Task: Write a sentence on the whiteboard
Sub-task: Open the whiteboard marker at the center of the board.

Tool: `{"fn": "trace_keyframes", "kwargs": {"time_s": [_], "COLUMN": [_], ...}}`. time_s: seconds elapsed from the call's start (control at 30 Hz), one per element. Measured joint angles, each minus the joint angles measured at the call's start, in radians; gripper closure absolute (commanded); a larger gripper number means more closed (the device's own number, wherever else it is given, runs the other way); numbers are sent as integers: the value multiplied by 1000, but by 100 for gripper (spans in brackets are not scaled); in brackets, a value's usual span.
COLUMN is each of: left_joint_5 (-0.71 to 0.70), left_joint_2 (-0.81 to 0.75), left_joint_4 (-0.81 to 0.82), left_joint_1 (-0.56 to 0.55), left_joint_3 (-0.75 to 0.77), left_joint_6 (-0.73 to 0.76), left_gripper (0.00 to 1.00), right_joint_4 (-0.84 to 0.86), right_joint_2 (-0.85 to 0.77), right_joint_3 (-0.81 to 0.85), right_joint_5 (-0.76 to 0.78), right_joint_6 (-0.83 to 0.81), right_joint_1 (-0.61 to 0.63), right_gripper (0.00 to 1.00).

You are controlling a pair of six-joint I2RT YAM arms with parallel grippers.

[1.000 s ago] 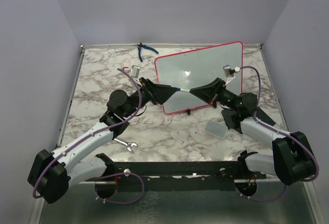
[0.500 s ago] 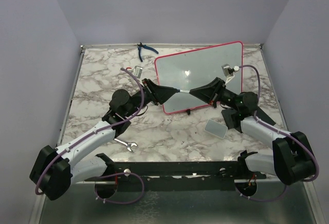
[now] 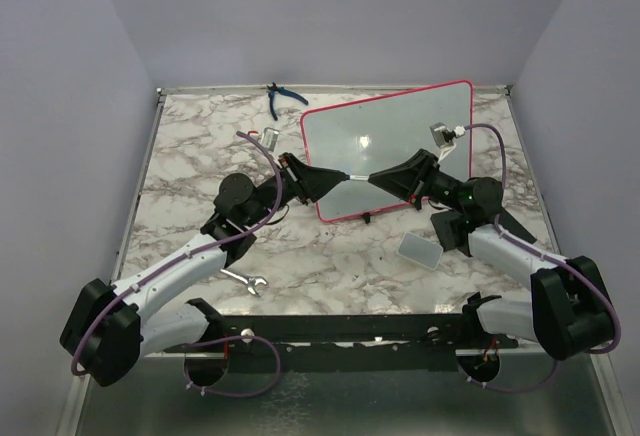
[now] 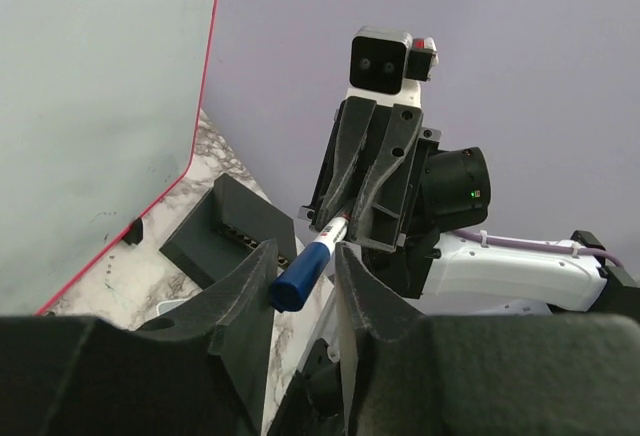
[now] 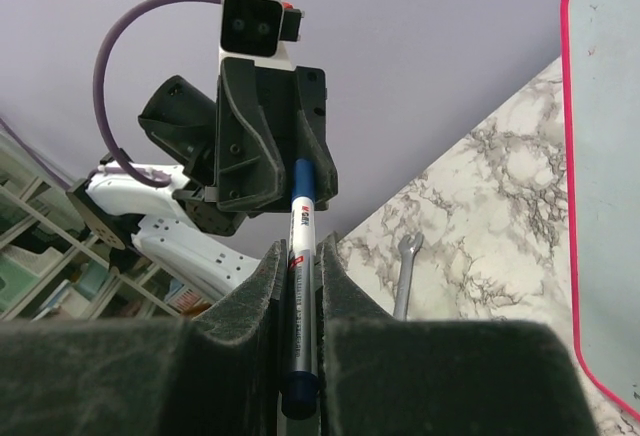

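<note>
The whiteboard [image 3: 400, 136], white with a red-pink frame, stands tilted at the back right; it also shows in the left wrist view [image 4: 100, 106] and the right wrist view [image 5: 610, 156]. No sentence shows on it. My right gripper [image 3: 373, 176] is shut on the barrel of a marker [image 5: 299, 256] and holds it level in front of the board. My left gripper [image 3: 338, 173] faces it. Its jaws stand either side of the marker's blue cap [image 4: 300, 281] with a small gap on one side.
A small grey pad [image 3: 420, 251] lies near the right arm. A wrench [image 3: 245, 280] lies by the left arm and shows in the right wrist view [image 5: 405, 276]. Blue-handled pliers [image 3: 283, 99] lie at the back edge. A black block [image 4: 225, 231] sits by the board's foot.
My left gripper has partly closed its jaws around the marker's cap. The right arm and the marker have stayed in place.
</note>
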Motion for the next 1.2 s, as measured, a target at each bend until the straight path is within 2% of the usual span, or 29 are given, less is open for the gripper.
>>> {"fn": "trace_keyframes", "kwargs": {"time_s": [0.17, 0.4, 0.73, 1.2], "left_joint_5": [8, 18, 30, 99], "left_joint_2": [4, -4, -42, -51], "left_joint_4": [21, 89, 103, 116], "left_joint_1": [1, 1, 3, 22], "left_joint_3": [-9, -37, -55, -84], "left_joint_6": [-18, -53, -71, -121], "left_gripper": [100, 100, 100, 100], "right_joint_4": [6, 18, 8, -126], "right_joint_2": [0, 0, -49, -140], "right_joint_3": [2, 2, -13, -39], "right_joint_5": [-9, -15, -11, -4], "right_joint_6": [14, 58, 72, 26], "right_joint_1": [0, -2, 10, 20], "right_gripper": [99, 99, 99, 100]}}
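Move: The marker's capped end sits between the left hand's half-open fingers, about 1 cm ahead and 1 cm to the right of the hand point. From the right hand, which already grips the barrel, that cap is some 7 cm to the left and 1 cm ahead, about 1 cm higher. From the left hand, the whiteboard's middle is roughly 24 cm ahead and 15 cm to the right, and the white box some 20 cm to the right and 3 cm back, both about 30 cm below. The marker's blue cap is pinched by the left fingers as they shut around it, while the right hand keeps its hold on the barrel. Both hands then draw back together about 2.5 cm, away from the whiteboard, rising a centimetre before sinking again; the left also eases nearly 1 cm leftward, along the marker, and turns a little clockwise. ##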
